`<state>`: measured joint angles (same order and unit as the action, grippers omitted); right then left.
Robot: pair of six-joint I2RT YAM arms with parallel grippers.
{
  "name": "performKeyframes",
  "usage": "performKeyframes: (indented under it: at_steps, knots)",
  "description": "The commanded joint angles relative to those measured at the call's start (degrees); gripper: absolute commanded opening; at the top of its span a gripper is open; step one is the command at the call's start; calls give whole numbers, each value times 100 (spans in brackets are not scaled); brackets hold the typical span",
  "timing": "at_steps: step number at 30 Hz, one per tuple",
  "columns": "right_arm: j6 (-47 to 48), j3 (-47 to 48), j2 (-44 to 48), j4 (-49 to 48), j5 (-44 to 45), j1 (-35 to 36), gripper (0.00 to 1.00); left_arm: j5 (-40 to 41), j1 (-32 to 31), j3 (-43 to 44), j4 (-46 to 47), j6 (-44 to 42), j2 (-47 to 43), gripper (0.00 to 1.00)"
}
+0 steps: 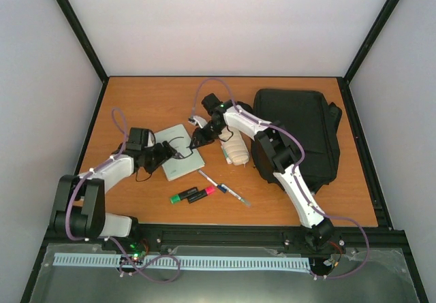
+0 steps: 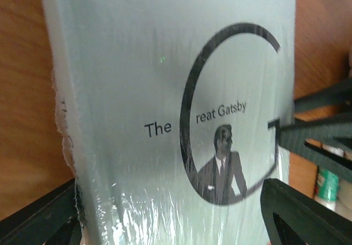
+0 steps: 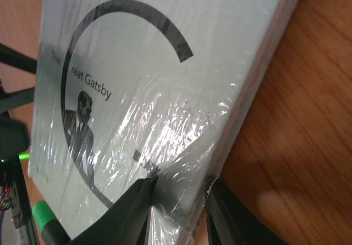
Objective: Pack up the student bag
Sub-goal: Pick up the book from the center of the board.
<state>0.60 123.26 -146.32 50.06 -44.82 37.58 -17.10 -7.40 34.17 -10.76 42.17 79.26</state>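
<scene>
The student bag (image 1: 306, 133) is a large black backpack lying flat at the right of the table. A pale green book (image 1: 182, 160), "The Great Gatsby" in shiny wrap, lies left of it. My left gripper (image 1: 162, 154) is at the book's left end, open, its fingers (image 2: 38, 217) straddling the book (image 2: 137, 91) across its width. My right gripper (image 1: 199, 139) is at about the middle of the book's right edge, shut on it. One of its fingers (image 3: 132, 206) presses the cover (image 3: 165, 63) and the other sits against the page edge.
A cream ribbed pencil case (image 1: 235, 150) lies between book and bag, under the right arm. In front of the book lie a green marker (image 1: 182, 195), a pink marker (image 1: 202, 193) and two pens (image 1: 228, 188). Black frame rails border the table.
</scene>
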Motion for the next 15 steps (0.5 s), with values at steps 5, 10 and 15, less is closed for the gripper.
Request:
performKeyframes:
  at_steps: [5, 10, 15]
  knots:
    - [-38, -114, -385, 39, -187, 241, 30, -1242, -245, 376, -223, 484, -814, 86]
    - [-75, -133, -362, 30, -274, 241, 31, -1062, -257, 140, 262, 894, -1397, 84]
    - [-94, -159, -345, 13, -325, 241, 32, -912, -297, 67, 666, 1057, -1863, 85]
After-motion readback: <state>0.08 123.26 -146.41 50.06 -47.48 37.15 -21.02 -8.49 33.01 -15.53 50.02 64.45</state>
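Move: The book lies right at both hands: its middle is about 3 cm ahead of the left hand and 4 cm to its right, just below the fingertips, with the spine on the left. From the right hand, at the far long edge, that middle is some 5 cm to the left and 3 cm back. The green marker lies about 13 cm back and 5 cm right of the left hand, the pink marker 13 cm back and 12 cm right. The book's spine side is lifted by the left hand, its open fingers astride the book and the left one at the spine: the hand eases back and slightly right by about 2 cm, then rises, about 6 cm up in all, rolling some 10 degrees left side down. The right hand stays almost still and keeps the opposite long edge between its fingers. ##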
